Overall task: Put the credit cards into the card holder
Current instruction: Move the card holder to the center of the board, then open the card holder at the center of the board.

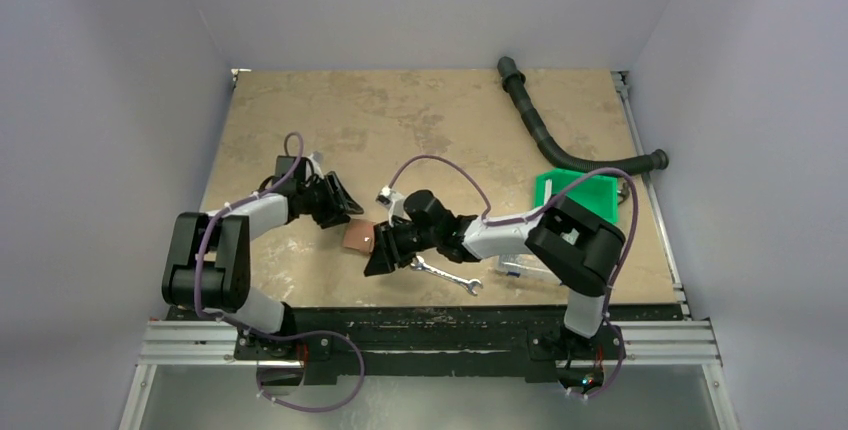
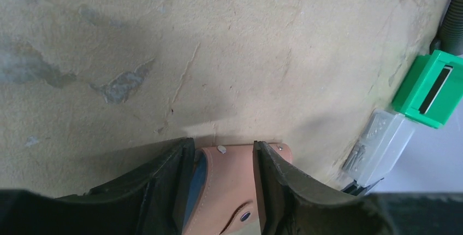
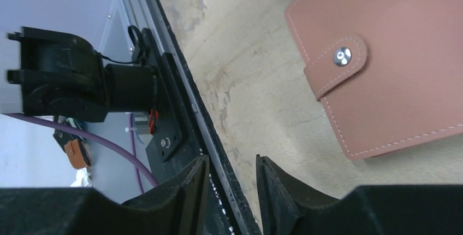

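The card holder [image 1: 357,237], a reddish-brown wallet with a snap strap, lies between my two grippers near the table's front. In the left wrist view the card holder [image 2: 229,186] sits between the fingers of my left gripper [image 2: 224,153], which are still open around its edge. A blue credit card [image 2: 195,188] shows as a strip along its left edge, inside the cover. From above, my left gripper [image 1: 346,216] is at the wallet's far-left corner. My right gripper [image 3: 232,164] stands open with nothing in it, beside the strapped-shut card holder [image 3: 393,71]; from above it [image 1: 378,258] is at the wallet's near-right side.
A silver wrench [image 1: 447,277] lies just right of my right gripper. A green bin [image 1: 577,193] and a clear compartment box [image 2: 379,147] stand at the right. A black hose [image 1: 545,135] curves along the back right. The table's black front rail [image 3: 213,136] runs near my right fingers.
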### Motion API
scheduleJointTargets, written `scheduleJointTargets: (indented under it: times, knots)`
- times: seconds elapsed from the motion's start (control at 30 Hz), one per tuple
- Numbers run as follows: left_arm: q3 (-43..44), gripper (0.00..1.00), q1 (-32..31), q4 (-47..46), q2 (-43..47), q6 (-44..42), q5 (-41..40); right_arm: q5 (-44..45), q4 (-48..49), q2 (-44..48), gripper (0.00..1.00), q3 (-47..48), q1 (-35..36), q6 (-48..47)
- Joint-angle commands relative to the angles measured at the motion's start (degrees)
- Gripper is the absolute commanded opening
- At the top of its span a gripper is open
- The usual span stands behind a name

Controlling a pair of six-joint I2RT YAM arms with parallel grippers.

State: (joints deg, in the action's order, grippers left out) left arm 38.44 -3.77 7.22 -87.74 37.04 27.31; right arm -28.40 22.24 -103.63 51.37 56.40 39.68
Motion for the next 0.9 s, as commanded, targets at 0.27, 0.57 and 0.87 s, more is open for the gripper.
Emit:
scheduleJointTargets:
  times: [0.27,0.57,0.87]
  knots:
    - [-12.35,0.45,-5.00,-0.23,15.61,9.27,0.25,5.15,4.94,-4.66,0.45,1.19,-10.68,4.32]
    - [-14.05,0.44,-14.44,-3.20,23.64,17.57,2.29,10.96,-13.75,-4.49,0.53,12.25,-16.96,-9.08]
    - [10.32,0.42,-4.73,15.64,10.88,-1.58,-2.06,27.99,-28.87,-0.30,0.70,15.89,-13.83,-3.51]
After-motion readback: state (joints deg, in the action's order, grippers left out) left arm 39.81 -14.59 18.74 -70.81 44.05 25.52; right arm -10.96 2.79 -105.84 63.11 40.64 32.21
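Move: The card holder lies flat about 7 cm ahead of the right hand, 2 cm to its left and some 7 cm lower. From the left hand, which is low at its far-left corner, the holder's middle is roughly 4 cm back, 3 cm to the right and 2 cm down. The wrench is about 15 cm to the right hand's right and 2 cm nearer the base, also about 7 cm below it. The left fingers, half open at the card holder's corner, draw back about 9 cm and go right some 6 cm, then lift clear by 7 cm and swing forward again. The right hand dips 3 cm and sweeps forward about 17 cm and 8 cm right, going by the holder's right side and seeming to nudge it. Its wrist turns some 25 degrees clockwise, its fingers tip down, and at the end they open wider. ##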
